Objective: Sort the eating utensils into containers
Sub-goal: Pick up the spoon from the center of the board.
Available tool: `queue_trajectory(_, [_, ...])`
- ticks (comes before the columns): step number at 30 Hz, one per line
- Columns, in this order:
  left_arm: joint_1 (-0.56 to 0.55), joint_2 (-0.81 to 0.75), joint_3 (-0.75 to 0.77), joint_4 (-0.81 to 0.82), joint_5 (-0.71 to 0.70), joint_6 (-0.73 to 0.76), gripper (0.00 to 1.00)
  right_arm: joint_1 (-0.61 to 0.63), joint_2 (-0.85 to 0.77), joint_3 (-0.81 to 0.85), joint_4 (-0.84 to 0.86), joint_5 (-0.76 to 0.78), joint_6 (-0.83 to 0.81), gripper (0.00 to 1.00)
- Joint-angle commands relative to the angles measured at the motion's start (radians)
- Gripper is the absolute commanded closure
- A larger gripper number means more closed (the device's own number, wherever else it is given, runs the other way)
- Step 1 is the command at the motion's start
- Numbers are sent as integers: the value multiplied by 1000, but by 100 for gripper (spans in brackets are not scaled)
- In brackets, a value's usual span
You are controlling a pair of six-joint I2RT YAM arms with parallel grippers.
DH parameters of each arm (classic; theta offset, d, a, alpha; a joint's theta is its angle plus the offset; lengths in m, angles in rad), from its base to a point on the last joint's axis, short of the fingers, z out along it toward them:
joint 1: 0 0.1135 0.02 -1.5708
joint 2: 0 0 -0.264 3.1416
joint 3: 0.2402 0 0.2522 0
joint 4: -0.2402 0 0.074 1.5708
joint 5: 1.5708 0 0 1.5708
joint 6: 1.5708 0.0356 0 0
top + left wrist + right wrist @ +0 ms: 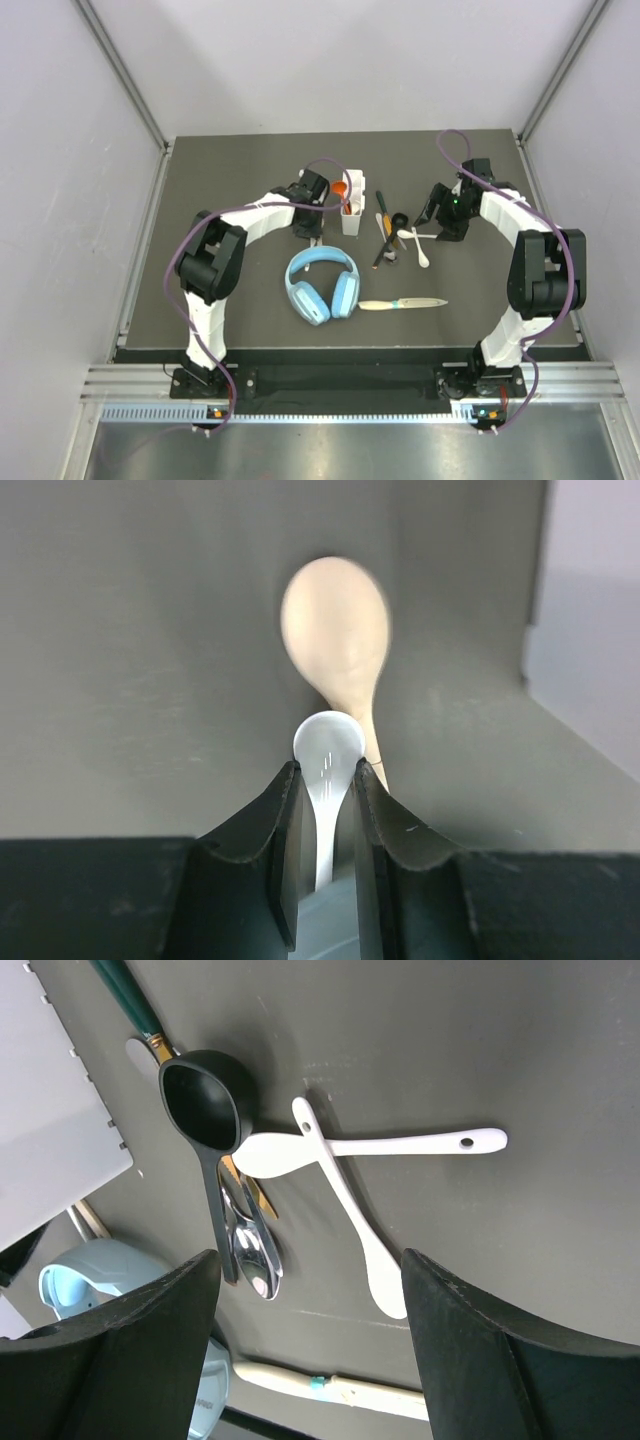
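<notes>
My left gripper (328, 767) is shut on a white plastic spoon (327, 742), whose bowl sticks out past the fingertips. A beige spoon (336, 630) stands just behind it. From above, this gripper (328, 205) sits right beside the white caddy (353, 215), where an orange-red spoon (341, 188) shows. My right gripper (310, 1260) stands open above two crossed white spoons (352, 1210), touching nothing. Beside these lie a black scoop spoon (205, 1105), a metal spoon (256, 1258) and a green-handled utensil (125, 990).
Light-blue headphones (322, 283) lie in the middle of the dark mat. A cream knife with a teal band (402, 303) lies to their right, near the front. Grey walls close in the back and both sides.
</notes>
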Motion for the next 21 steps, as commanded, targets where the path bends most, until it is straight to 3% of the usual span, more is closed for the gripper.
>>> queue_trajectory(1, [49,-35,-13,-59,-67,22,100,-13,-7,2,12,-16,-10,27])
queue_trajectory(12, [102,21,26,-78,-87,41,100,-13,-5,2,12,-20,-9,27])
queue_trajectory(16, [113,54,60,-114,-85,38,87,-12,-5,4,6,-19,-10,27])
queue_trajectory(18, [116,36,53,-121,-85,41,74,-15,-8,4,2,-16,-12,27])
queue_trajectory(21, [121,-10,24,-113,-70,51,66,-12,-10,-4,5,-14,-12,27])
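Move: The left fingers already straddle the bowl of the white spoon, its middle about 3 cm back from them along the handle, and the wooden spoon lies just ahead and some 1 cm right. Clear board lies to their left; the white container stands roughly 9 cm right and 5 cm ahead, the blue headphones some 13 cm back and 1 cm right. From the right hand, the white spoon is about 30 cm left, 3 cm back and 6 cm below. Keeping its pinch on the white spoon's bowl, the left hand drags the spoon about 5 cm left and a little forward across the board, away from the container, staying at the same low height. The wrist turns only some 5 degrees counter-clockwise, the wooden spoon's neck stays caught at the fingertips and is dragged along, and the travel slows before the fingers just begin to ease open at the very end. ##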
